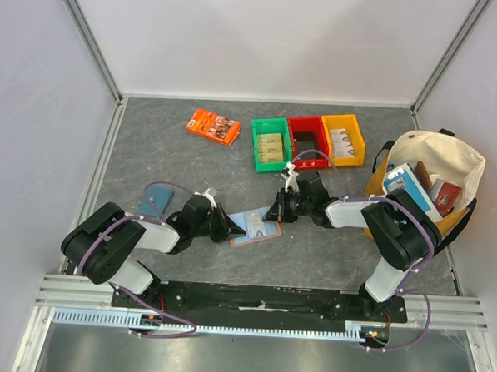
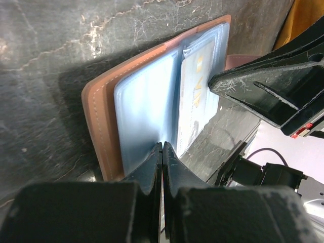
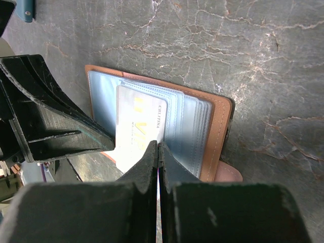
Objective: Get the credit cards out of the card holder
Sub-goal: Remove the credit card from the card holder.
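Note:
The tan card holder [image 1: 255, 227] lies open on the grey table between my two grippers, its light blue sleeves facing up [image 2: 98, 116] [image 3: 215, 131]. A white credit card [image 3: 136, 126] with gold "VIP" lettering sticks partly out of a sleeve [image 2: 195, 101]. My left gripper [image 1: 228, 229] [image 2: 162, 147] is shut on the edge of a blue sleeve page of the holder. From the opposite side, my right gripper [image 1: 274, 212] [image 3: 158, 144] is shut on the protruding edge of the card. Its snap tab [image 3: 228, 174] shows beside my right fingers.
At the back stand a green bin [image 1: 271, 144], a red bin [image 1: 308, 141] and a yellow bin [image 1: 344, 139], with an orange pack [image 1: 212, 127] to their left. A cream tote bag [image 1: 437, 175] full of items sits at the right. A teal pouch [image 1: 156, 203] lies by the left arm.

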`<state>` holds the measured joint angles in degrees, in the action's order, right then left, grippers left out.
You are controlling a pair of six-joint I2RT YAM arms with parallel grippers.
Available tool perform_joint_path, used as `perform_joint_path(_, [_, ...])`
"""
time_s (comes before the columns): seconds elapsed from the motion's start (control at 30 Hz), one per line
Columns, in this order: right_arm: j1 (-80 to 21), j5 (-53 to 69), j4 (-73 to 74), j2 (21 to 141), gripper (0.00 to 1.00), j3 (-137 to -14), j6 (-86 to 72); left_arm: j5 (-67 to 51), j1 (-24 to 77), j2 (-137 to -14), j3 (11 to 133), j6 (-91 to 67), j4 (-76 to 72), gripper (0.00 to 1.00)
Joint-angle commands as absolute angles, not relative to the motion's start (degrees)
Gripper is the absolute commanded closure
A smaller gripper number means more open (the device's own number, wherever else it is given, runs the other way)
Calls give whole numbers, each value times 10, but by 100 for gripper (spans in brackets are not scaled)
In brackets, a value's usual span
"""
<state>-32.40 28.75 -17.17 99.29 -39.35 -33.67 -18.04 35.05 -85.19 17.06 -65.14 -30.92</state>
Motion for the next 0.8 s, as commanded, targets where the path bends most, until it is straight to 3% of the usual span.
perform_joint_path(0.0, [-315,204,-83,1027,100,-369,-301,-172,345,-833,158,-656,-304,98])
perform_joint_path(0.17, [-314,207,-82,1028,100,-372,-299,-178,345,-831,162,-653,-353,78])
perform_joint_path(0.27, [-315,208,-83,1027,100,-373,-297,-192,345,-848,178,-643,-368,71])
perform_joint_path(0.77, [-315,212,-82,1024,100,-374,-297,-263,345,-925,184,-634,-453,70])
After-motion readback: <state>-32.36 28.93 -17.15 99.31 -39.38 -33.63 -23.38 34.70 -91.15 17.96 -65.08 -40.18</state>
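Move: The card, in its sleeve on the open card holder, has its middle about 3 cm to the right of the left hand and 2 cm ahead, 1 cm lower. The holder's middle is roughly 3 cm right and 1 cm ahead; its brown flap sits some 11 cm right and 3 cm ahead. From the right hand, already shut at the card's right side, the card is about 3 cm left and 1 cm back, 1 cm lower. The card's near end is what the left hand, shut beside it, goes for: the hand lifts about 1 cm while its fingers part to roughly a third open, then slides some 2 cm to the right so the tips come either side of that end, tilting about 5 degrees. The right hand stays put, shut, and keeps pressing on the card's right side. ##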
